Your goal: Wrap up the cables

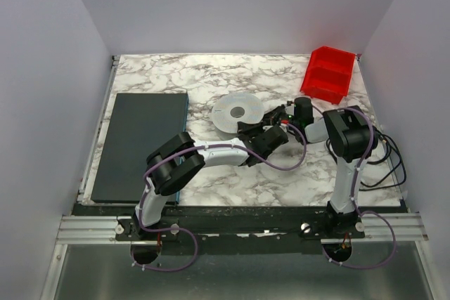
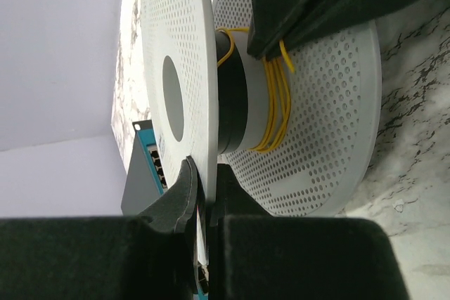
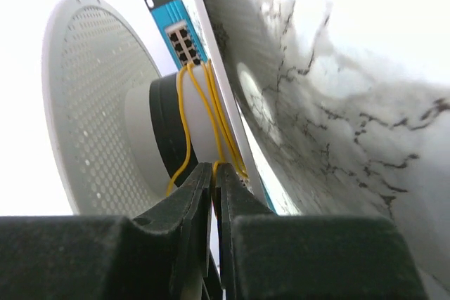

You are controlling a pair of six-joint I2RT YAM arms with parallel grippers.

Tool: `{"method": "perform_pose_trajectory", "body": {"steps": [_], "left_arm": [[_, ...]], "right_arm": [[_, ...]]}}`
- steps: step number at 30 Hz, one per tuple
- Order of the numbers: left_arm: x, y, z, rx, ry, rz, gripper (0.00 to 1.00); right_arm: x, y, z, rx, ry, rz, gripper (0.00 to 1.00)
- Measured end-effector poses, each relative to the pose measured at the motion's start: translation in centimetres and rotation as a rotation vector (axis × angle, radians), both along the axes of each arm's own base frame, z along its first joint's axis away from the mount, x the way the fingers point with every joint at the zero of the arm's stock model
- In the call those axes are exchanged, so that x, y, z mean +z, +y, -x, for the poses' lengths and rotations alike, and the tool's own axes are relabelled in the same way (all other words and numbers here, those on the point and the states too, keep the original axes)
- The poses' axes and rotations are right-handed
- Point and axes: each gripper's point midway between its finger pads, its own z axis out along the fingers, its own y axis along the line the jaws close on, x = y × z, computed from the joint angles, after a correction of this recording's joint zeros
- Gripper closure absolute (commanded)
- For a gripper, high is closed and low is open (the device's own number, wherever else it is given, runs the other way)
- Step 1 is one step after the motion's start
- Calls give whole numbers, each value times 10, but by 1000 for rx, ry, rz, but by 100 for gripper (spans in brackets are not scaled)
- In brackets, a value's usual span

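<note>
A white spool (image 1: 238, 112) with perforated flanges (image 2: 176, 47) sits at mid-table. The cables, here thin yellow-orange wire (image 2: 278, 103), run in a few loose turns round its black-and-white hub (image 3: 204, 96). My left gripper (image 2: 204, 180) is shut on the rim of one flange, reaching in from the near side (image 1: 246, 130). From the right comes my right gripper (image 3: 214, 170), its jaws nearly together and a strand of the wire pinched in the narrow slit at their tips, right against the hub. In the top view it sits at the spool's right (image 1: 287, 114).
A dark flat box with a blue edge (image 1: 140, 145), a network switch with ports (image 3: 176, 26), lies on the left. A red bin (image 1: 328, 73) stands at the back right. Black cords (image 1: 387, 166) trail off the right edge beside the right arm.
</note>
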Motion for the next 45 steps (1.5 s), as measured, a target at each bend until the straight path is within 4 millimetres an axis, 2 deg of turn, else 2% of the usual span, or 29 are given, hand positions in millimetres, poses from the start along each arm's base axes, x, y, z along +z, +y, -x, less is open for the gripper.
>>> {"method": "perform_pose_trajectory", "body": {"steps": [10,24,29,34,38,42,45], "left_arm": [[-1,0,2,-13,16,-21,100],[-3,1,3,-14,27,-23,100],[-4,1,3,-10,31,-25,100],[-3,0,2,8,29,-11,92],[-2,-1,2,23,30,12,80],[-15,-6,9,12,76,37,65],[-24,-11,16,2,110,54,62]], "right_arm": [[-1,-10,-19,-106,-4,17,75],[3,-14,-24,-161,5,-9,64],[4,-29,-29,-198,19,15,61],[9,-55,-33,-246,8,95,59],[11,-73,-34,-276,-6,208,57],[14,-86,-32,-290,-27,291,57],[12,-95,-31,-296,-25,328,57]]}}
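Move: Pinched at its near rim by the left fingers, the cable spool has its middle about 6 cm ahead of the left hand, 3 cm to its left and 3 cm below. From the right hand, whose tips sit between the flanges at the yellow winding, that middle lies some 6 cm left and 1 cm ahead, about level. The red bin stands roughly 22 cm right and 13 cm ahead of the right hand, about level. Backing out from between the spool's flanges, the right hand opens its fingers off the yellow cable's tail, edges forward a little, then draws away about 9 cm to the right, turning some 15 degrees clockwise and rolling its left side down. The left hand keeps the rim pinched nearly still, then at the end opens partway around the flange as it sinks about 2 cm and eases back. ##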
